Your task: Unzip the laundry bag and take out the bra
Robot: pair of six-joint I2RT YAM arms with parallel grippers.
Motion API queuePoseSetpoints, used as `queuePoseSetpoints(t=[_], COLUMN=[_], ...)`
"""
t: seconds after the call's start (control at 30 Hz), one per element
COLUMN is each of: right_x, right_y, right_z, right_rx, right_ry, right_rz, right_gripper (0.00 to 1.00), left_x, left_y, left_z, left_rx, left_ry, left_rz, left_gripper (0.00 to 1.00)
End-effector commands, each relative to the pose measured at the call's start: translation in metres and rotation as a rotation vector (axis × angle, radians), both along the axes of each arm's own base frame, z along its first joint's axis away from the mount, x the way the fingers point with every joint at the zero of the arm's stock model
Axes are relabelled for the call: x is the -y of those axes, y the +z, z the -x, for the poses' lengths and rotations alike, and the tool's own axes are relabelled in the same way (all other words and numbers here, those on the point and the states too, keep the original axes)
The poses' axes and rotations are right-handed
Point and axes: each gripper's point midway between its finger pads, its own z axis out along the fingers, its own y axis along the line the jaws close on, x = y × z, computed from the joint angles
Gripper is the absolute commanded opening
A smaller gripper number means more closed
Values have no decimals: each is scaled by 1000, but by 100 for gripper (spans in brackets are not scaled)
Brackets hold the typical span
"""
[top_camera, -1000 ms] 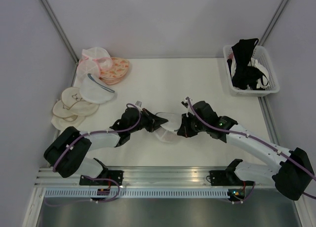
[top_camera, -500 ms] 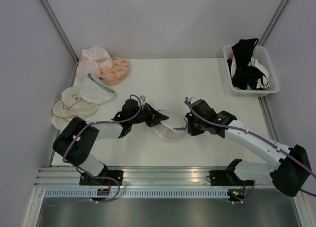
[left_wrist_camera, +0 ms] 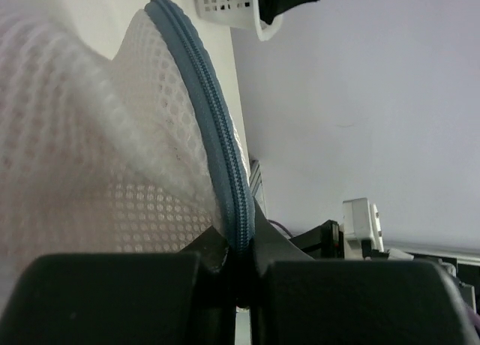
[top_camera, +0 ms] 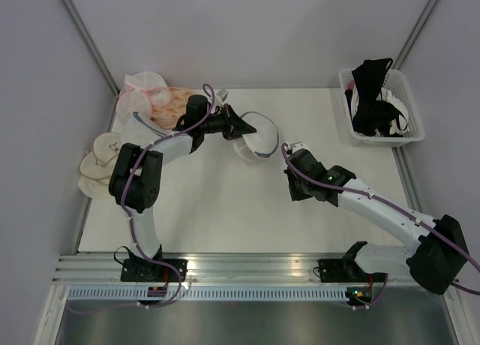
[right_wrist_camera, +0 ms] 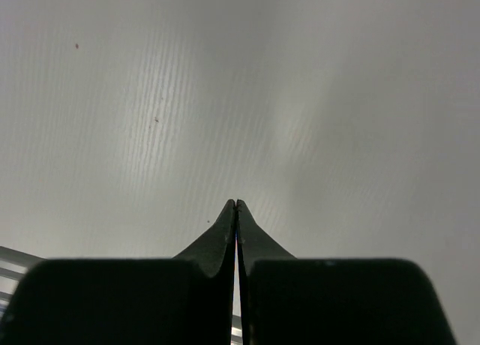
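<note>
The laundry bag [top_camera: 257, 137], a white mesh dome with a grey-blue zipper rim [left_wrist_camera: 217, 139], hangs lifted over the back middle of the table. My left gripper [top_camera: 241, 125] is shut on that rim; in the left wrist view the two fingers [left_wrist_camera: 240, 244] pinch the zipper band between them. The bra shows only as a faint pink tint through the mesh [left_wrist_camera: 52, 142]. My right gripper [top_camera: 294, 186] is shut on nothing, its tips [right_wrist_camera: 237, 204] pressed together above bare table, apart from the bag and nearer the front.
A white basket [top_camera: 386, 140] with black bras stands at the back right. At the back left lie a pink mesh pouch [top_camera: 141, 90], an orange patterned bra [top_camera: 171, 99], another white mesh pouch [top_camera: 139, 139] and cream padded cups [top_camera: 101, 163].
My left gripper has swung the laundry bag from the table's middle up and toward the back. The right gripper has come off the bag and stayed near the middle.
</note>
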Motion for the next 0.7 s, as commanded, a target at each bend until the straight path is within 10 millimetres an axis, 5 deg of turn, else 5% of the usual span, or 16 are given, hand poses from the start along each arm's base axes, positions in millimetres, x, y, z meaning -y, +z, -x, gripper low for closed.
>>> queuePoseSetpoints(t=[0.0, 0.13, 0.17, 0.27, 0.47, 0.67], right_x=[-12, -21, -25, -33, -64, -85], right_y=[22, 26, 30, 21, 3, -5], right_z=[-13, -21, -27, -34, -32, -26], right_rx=[97, 149, 180, 186, 95, 58], right_ry=[2, 12, 16, 29, 141, 214], right_rz=[-90, -140, -160, -191, -345, -458], right_gripper=[0, 9, 33, 63, 64, 60], left_x=[6, -2, -3, -8, -18, -21], left_y=[9, -18, -23, -46, -82, -103], left_z=[17, 31, 35, 57, 84, 84], left_rx=[64, 6, -6, -62, -127, -193], left_ry=[-110, -122, -127, -182, -250, -239], left_rz=[10, -54, -64, -67, -51, -26], left_gripper=[4, 2, 2, 2, 2, 2])
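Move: The left hand already pinches the laundry bag at its zipper edge, with the bag's middle about 3 cm back, 4 cm right and a little below. The right gripper, empty, is some 18 cm back, 13 cm right and 8 cm lower than that hand. From the right gripper, the bag's middle lies roughly 17 cm ahead, 11 cm left and 5 cm up. An orange patterned bag lies about 14 cm ahead and 25 cm left of the left hand, on the table some 17 cm lower. Keeping its pinch on the zipper edge, the left hand lowers the laundry bag by about 10 cm and draws it back about 8 cm towards the right gripper, its wrist tipping and swinging a little clockwise. Meanwhile the shut right gripper rises slightly and opens wide, reaching left about 6 cm and a little forward towards the bag, then sinking below its starting height as the wrist rolls some 20 degrees, left side up, with no contact visible yet. ##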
